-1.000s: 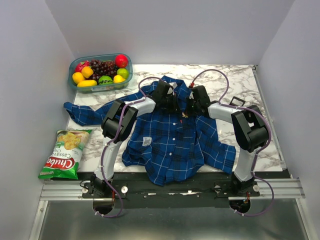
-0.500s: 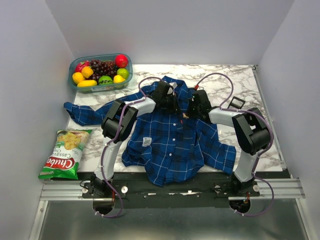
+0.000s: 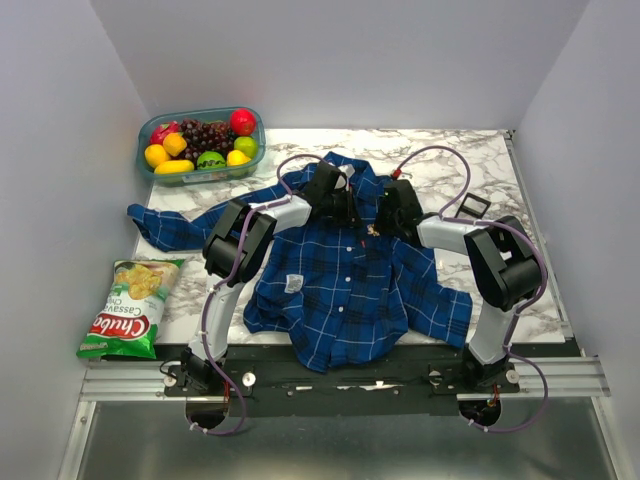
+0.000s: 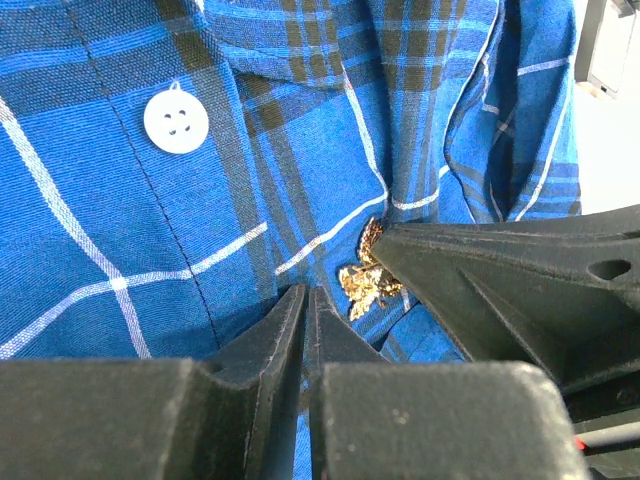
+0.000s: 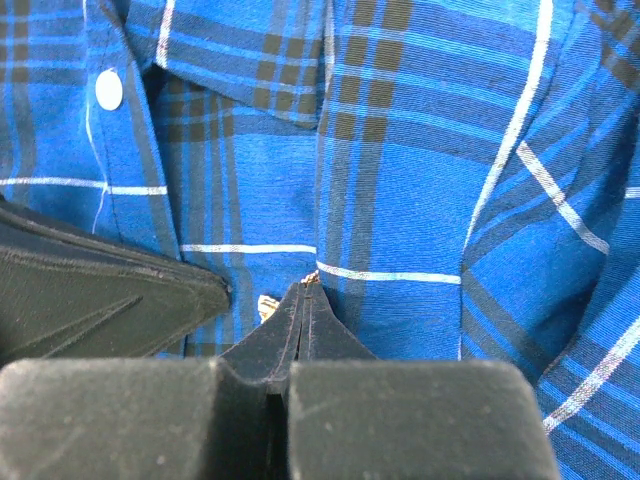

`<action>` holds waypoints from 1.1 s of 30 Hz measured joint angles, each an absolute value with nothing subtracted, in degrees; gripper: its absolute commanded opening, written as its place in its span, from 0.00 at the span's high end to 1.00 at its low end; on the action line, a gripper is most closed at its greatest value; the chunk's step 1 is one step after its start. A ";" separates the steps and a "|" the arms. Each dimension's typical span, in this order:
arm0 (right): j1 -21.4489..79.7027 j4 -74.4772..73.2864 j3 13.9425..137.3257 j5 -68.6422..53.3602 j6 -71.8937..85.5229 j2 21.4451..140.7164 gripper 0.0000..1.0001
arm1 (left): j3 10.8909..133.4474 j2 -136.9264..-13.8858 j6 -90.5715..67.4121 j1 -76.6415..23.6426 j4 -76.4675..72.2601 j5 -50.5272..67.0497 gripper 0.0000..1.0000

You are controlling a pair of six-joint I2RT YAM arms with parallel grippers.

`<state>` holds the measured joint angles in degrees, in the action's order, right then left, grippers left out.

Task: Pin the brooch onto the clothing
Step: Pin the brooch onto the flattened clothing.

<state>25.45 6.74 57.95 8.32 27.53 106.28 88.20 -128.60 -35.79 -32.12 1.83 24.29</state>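
The clothing (image 3: 340,290), a blue plaid shirt, lies spread on the table, collar at the far end. The brooch (image 4: 368,276), small, gold-coloured and leaf-like, sits on the fabric just below the collar, right of the button placket; from above it is a tiny speck (image 3: 371,232). My left gripper (image 4: 306,293) is shut with a sliver of the clothing pinched at its tips, just left of the brooch. My right gripper (image 5: 305,290) is shut, a gold bit of the brooch (image 5: 313,277) showing at its very tip. Both grippers meet over the chest (image 3: 365,220).
A clear tub of fruit (image 3: 202,145) stands at the far left, a green chips bag (image 3: 132,307) at the near left. A small black case (image 3: 474,205) lies right of the shirt on the marble table (image 3: 500,165). A white button (image 4: 176,122) is below the collar.
My right arm has shifted slightly to the right. The left arm and the shirt have not visibly moved.
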 measured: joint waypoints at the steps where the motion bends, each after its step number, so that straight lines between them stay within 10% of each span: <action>1: 25.45 6.72 57.95 8.38 27.62 106.28 1.00 | 88.14 -128.60 -35.79 -32.12 1.67 24.34 0.84; 13: 25.45 6.24 57.84 8.05 27.57 104.27 0.99 | 87.83 -128.49 -35.83 -32.12 0.80 25.10 0.68; 26: 25.39 -4.21 63.20 5.72 20.53 101.27 0.55 | 87.92 -124.68 -31.86 -32.75 8.32 24.51 0.35; 33: 23.88 -11.40 66.39 3.88 12.03 101.10 0.55 | 89.06 -122.17 -27.07 -32.71 15.81 23.31 0.34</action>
<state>23.88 -11.40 66.39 3.88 12.03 101.10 89.06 -122.17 -27.07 -32.71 15.81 23.31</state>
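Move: The gold brooch lies right at the right fingertips, its middle about 1 cm to that hand's left, level fore-and-aft and about 1 cm below. From the left hand it is some 2 cm to the right, 1 cm ahead and 1 cm down. The small red tag sits about 2 cm left of the brooch and 3 cm nearer the robot, the closest lower shirt button roughly 5 cm left of it and 4 cm nearer. Right fingers lift about 4.5 cm off the brooch; left hand backs away, up and left; both grippers open. ##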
